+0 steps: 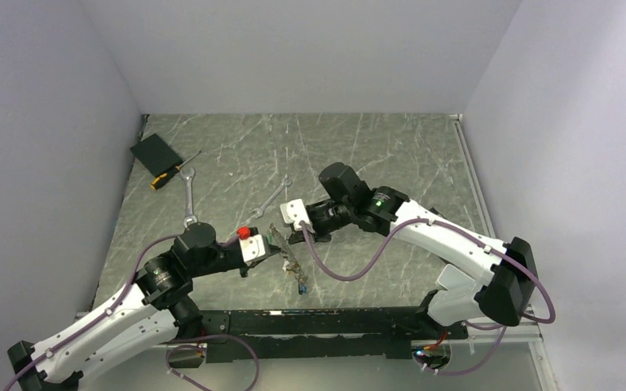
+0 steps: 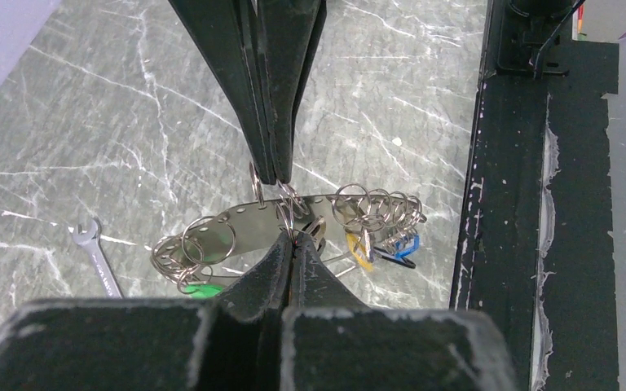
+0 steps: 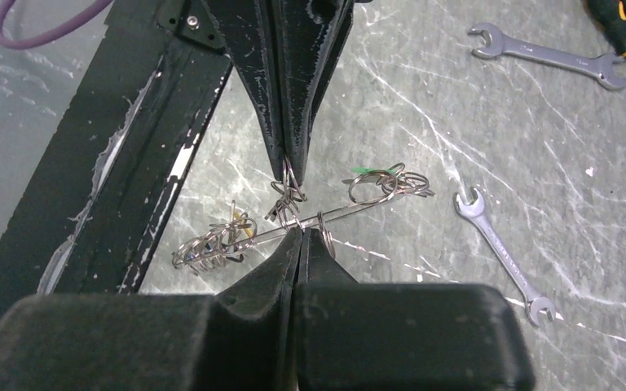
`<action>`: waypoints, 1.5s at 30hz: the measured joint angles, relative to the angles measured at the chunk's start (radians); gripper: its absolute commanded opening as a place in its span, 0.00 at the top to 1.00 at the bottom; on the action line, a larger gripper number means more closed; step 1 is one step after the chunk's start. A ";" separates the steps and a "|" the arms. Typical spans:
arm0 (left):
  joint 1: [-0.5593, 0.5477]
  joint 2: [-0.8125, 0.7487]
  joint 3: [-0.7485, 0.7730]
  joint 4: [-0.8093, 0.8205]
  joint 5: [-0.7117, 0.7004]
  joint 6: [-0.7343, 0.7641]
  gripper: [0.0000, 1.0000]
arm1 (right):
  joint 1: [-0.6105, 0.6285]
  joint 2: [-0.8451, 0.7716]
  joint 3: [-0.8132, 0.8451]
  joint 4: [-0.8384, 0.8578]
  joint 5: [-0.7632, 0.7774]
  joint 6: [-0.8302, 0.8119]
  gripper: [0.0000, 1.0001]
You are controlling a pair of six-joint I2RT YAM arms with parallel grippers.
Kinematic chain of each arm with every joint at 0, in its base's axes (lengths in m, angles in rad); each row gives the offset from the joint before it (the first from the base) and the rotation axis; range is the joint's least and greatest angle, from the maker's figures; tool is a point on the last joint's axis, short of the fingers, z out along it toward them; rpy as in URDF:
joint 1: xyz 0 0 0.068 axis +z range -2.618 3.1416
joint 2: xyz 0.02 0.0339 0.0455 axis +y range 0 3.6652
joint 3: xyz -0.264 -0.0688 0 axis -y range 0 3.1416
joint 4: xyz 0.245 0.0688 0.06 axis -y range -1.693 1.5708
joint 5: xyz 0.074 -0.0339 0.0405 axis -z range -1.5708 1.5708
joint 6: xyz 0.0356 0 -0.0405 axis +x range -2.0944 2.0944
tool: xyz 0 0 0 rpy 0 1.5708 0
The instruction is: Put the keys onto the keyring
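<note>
The keyring [image 2: 249, 221] is a flat silvery strip with holes, hung with several split rings, held off the table between both grippers. My left gripper [image 2: 293, 237] is shut on one ring at the strip's middle. My right gripper [image 3: 300, 232] comes down from the top in the left wrist view, its fingers [image 2: 271, 122] pinched on another ring. Keys hang at the ends: a green head [image 2: 200, 289] on one side, yellow [image 2: 359, 249], blue [image 2: 405, 243] and black [image 2: 391, 260] on the other. From above, the keyring [image 1: 291, 259] sits between the left gripper [image 1: 279, 254] and the right gripper [image 1: 295, 236].
Two silver spanners [image 1: 189, 195] [image 1: 273, 199] lie behind the grippers. A screwdriver [image 1: 171, 173] and a black pad [image 1: 155, 152] sit at the back left. The black rail [image 2: 497, 204] runs along the table's near edge, close to the keys.
</note>
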 measured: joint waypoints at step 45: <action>-0.010 -0.030 0.000 -0.016 -0.024 0.003 0.63 | -0.089 -0.140 -0.335 0.690 0.012 0.481 1.00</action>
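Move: The keyring hangs between the two hands, both already shut on its small rings: its middle is about 1 cm to the right of the left hand, 1 cm back and 2 cm lower, and about 2 cm to the left of the right hand, 2 cm back and 2 cm lower. From the left hand, the green tag hangs 5 cm ahead, level sideways, and the blue tag 7 cm back and 3 cm right, both some 5 cm below. The small wrench lies on the table roughly 20 cm ahead of the left hand, 3 cm left and 20 cm below. The right hand keeps its pinch on the keyring's ring, first easing up about a centimetre as its fingers tip upward, then carrying the keyring forward and up in a late, quicker pull, some 3 cm forward and 2.5 cm up overall, while the wrist tips the fingers up about 20 degrees and swings them clockwise about 15. The left hand stays where it is, holding shut through the first part, then spreads its fingers to about two fifths open just as that pull begins, letting go of its small ring so the right hand can draw the keyring away. ##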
